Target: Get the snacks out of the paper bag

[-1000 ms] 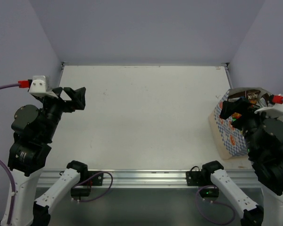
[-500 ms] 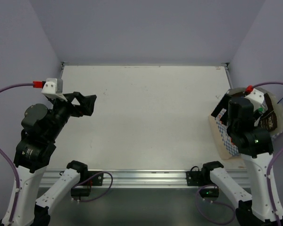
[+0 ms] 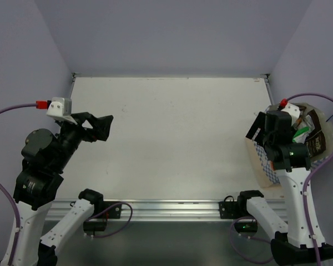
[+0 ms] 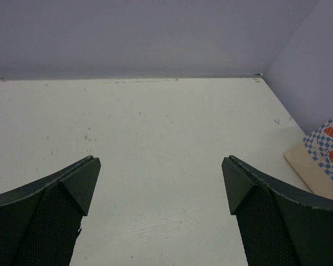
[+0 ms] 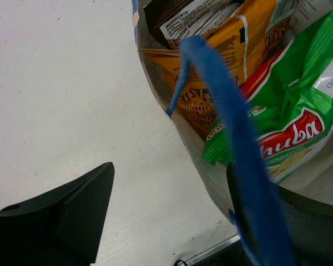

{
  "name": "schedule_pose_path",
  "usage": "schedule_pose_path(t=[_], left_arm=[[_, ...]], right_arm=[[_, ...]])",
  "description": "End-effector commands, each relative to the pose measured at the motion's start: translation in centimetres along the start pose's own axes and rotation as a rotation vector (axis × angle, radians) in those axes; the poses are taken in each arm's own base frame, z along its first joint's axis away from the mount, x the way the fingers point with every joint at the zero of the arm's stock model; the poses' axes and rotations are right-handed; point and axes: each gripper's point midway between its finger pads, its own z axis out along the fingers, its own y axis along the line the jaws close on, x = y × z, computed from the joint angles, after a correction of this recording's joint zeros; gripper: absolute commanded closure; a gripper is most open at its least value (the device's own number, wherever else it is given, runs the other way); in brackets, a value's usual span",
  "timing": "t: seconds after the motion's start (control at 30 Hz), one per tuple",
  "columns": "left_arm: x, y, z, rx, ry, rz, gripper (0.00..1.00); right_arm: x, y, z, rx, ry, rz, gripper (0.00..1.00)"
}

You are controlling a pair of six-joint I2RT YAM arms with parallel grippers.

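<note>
The paper bag [image 3: 265, 166], blue-and-white checked, stands at the table's right edge with its mouth up. In the right wrist view the snacks lie inside it: a green and white packet [image 5: 291, 119], an orange one [image 5: 233, 52] and a dark brown one [image 5: 175, 14]. A blue string handle [image 5: 225, 105] crosses in front of them. My right gripper [image 5: 169, 172] is open and straddles the bag's left wall, one finger outside over the table, the other inside, half hidden by the handle. My left gripper [image 4: 160, 163] hangs open and holds nothing over the table's left side.
Purple walls close in the white table [image 3: 172, 133] at the back and both sides. A metal rail [image 3: 166, 208] runs along the near edge. From above, a dark brown packet [image 3: 317, 141] shows in the bag mouth behind my right wrist.
My right arm has come down and swung its wrist over the bag's left wall, and the bag mouth has shifted. My left gripper has moved a little towards the table's middle.
</note>
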Motion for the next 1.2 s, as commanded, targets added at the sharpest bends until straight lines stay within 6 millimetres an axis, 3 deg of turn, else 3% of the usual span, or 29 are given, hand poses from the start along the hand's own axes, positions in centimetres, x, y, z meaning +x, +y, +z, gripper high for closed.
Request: schedule_pose_path(t=[0.0, 0.27, 0.43, 0.47, 0.6, 0.77, 0.93, 0.97, 1.03, 1.17], left_arm=[[0.1, 0.1, 0.3, 0.000, 0.000, 0.021, 0.00], [0.1, 0.0, 0.5, 0.003, 0.006, 0.023, 0.00], [0.1, 0.0, 0.4, 0.001, 0.007, 0.023, 0.00], [0.1, 0.0, 0.4, 0.001, 0.009, 0.023, 0.00], [0.0, 0.0, 0.4, -0.003, 0.004, 0.023, 0.00], [0.1, 0.4, 0.3, -0.021, 0.007, 0.023, 0.00], [0.4, 0.7, 0.5, -0.038, 0.017, 0.023, 0.00], [0.4, 0.7, 0.5, -0.041, 0.016, 0.020, 0.00], [0.6, 0.8, 0.7, -0.045, 0.023, 0.018, 0.00], [0.8, 1.1, 0.7, -0.064, 0.034, 0.014, 0.00]], right_arm=[[-0.4, 1.0, 0.7, -0.049, -0.017, -0.028, 0.19], [0.4, 1.0, 1.8, -0.038, -0.007, -0.055, 0.39], [0.0, 1.5, 2.1, -0.051, -0.012, -0.070, 0.59], [-0.1, 1.7, 2.1, -0.063, -0.013, -0.078, 0.67], [-1.0, 3.3, 1.8, -0.144, -0.022, -0.100, 0.85], [-2.6, 5.8, 1.2, -0.249, -0.026, -0.123, 1.00], [-3.7, 10.5, 0.6, -0.373, -0.036, -0.177, 1.00], [-4.0, 12.2, -0.4, -0.417, -0.048, -0.202, 1.00], [-3.7, 14.4, 0.1, -0.438, -0.019, -0.217, 1.00], [-3.7, 19.8, -1.2, -0.539, -0.024, -0.254, 1.00]])
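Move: The paper bag's open left rim runs between the right hand's spread fingers, about 2 cm ahead, 1 cm right and 3 cm below. The foot of the blue handle stands some 5 cm ahead, 2 cm right and 3 cm down. Inside, the green snack pack is roughly level with the hand, 11 cm right and 8 cm below, the orange pack 6 cm ahead, 7 cm right and 9 cm below. From the left hand the rim lies some 58 cm right, 5 cm ahead and 17 cm lower. One finger outside the paper bag and one inside, the right hand eases forward about 3 cm and down 2 cm while its fingers shut and pinch the left rim beside the blue handle's foot. Keeping that pinch, it hauls the rim left about 10 cm and forward 5 cm, rising slightly and swinging counter-clockwise, nearly 30 degrees in all. ##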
